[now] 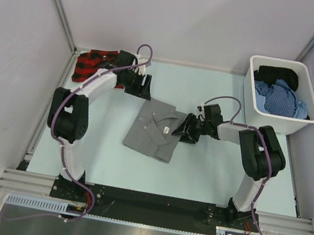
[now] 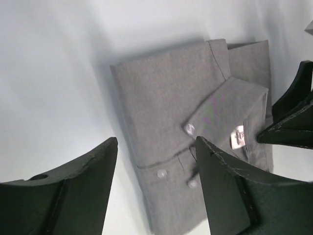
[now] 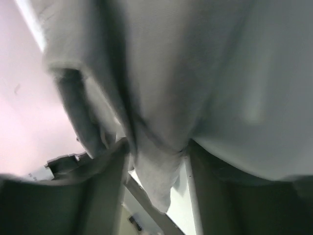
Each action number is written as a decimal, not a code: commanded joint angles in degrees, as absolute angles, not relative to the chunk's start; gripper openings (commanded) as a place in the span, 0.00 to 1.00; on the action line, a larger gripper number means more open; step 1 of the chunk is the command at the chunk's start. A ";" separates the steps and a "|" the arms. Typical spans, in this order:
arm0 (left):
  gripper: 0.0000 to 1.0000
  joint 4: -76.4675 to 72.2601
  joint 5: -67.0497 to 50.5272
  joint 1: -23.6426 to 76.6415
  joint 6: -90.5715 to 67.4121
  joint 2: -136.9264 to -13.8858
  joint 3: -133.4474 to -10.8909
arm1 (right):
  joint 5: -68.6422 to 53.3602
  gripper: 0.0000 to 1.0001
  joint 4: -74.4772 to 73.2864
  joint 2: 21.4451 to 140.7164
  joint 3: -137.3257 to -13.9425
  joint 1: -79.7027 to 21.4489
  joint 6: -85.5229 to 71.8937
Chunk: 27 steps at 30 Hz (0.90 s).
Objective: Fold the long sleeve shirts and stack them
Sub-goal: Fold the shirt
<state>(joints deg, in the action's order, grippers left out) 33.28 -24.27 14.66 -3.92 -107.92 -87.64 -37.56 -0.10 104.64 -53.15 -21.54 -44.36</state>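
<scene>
The mid-grey long sleeve shirt (image 1: pixel 153 130) lies folded on the pale table, collar and white neck label up; it also shows in the left wrist view (image 2: pixel 171 107). The red-and-black plaid shirt (image 1: pixel 93 63) lies folded at the back left, partly under the left arm. My left gripper (image 1: pixel 144 85) (image 2: pixel 156 142) hangs open over the grey shirt's far edge, with nothing between its fingers. My right gripper (image 1: pixel 186 128) (image 3: pixel 155 147) is at the shirt's right edge. Its fingers stand apart with a loose fold of grey cloth (image 3: pixel 161 98) between them; that view is blurred.
A white bin (image 1: pixel 278 115) at the back right holds blue and black clothes. Grey walls with metal posts close in the table on three sides. A metal rail runs along the near edge by the arm bases.
</scene>
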 commanded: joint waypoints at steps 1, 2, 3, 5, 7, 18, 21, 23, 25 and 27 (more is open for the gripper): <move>0.71 28.83 -28.38 14.85 2.45 -113.89 -93.59 | -36.99 0.38 -3.15 108.89 -56.42 -21.62 -40.80; 0.71 29.96 -29.35 14.85 5.51 -115.30 -95.69 | -37.96 0.12 -4.82 109.68 -57.38 -21.45 -35.47; 0.71 31.28 -31.53 14.85 7.02 -118.36 -99.80 | -39.10 0.00 -7.71 111.43 -58.78 -21.18 -32.64; 0.70 35.58 -33.65 14.85 11.92 -121.27 -103.78 | -40.69 0.00 -15.00 112.84 -63.62 -20.75 -22.39; 0.70 37.70 -34.54 14.85 13.35 -124.18 -107.13 | -39.47 0.00 -22.10 114.77 -68.52 -20.22 -16.11; 0.59 44.99 -38.93 14.85 17.22 -130.08 -108.12 | -37.01 0.00 -49.53 126.90 -91.12 -18.46 9.91; 0.47 45.70 -40.16 14.85 17.75 -128.85 -101.81 | -35.87 0.00 -55.95 131.56 -100.94 -18.72 16.94; 0.38 45.88 -40.69 15.12 17.67 -127.54 -98.10 | -35.68 0.00 -58.70 133.76 -105.80 -19.33 22.57; 0.30 45.62 -43.05 15.29 16.27 -124.90 -91.87 | -34.72 0.00 -65.80 138.15 -114.23 -20.04 29.74; 0.25 44.57 -45.43 16.08 14.34 -121.14 -84.23 | -34.19 0.00 -74.74 143.05 -122.90 -21.35 35.04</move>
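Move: From the left hand, the grey shirt's far left corner lies about 6 cm ahead, 3 cm to the right and 11 cm below; the collar label is some 7 cm back and 10 cm right, and the red plaid shirt about 16 cm ahead and 15 cm left, both roughly 10 cm down. The right hand's half-closed fingers already straddle the grey shirt's right edge, about 1 cm below the hand point, with the label about 4 cm left and 2 cm ahead of this hand. The right hand sinks about 2 cm, shuts on the shirt's right edge and, keeping that pinch low over the table, pulls it some 6 cm forward and slightly right while the wrist swings about 45 degrees counter-clockwise. The left hand drops about 10 cm altogether, first reaching forward and a little right to the far left corner, then drawing back some 8 cm as that corner comes round, turning roughly 20 degrees clockwise and narrowing its fingers around the cloth there. ##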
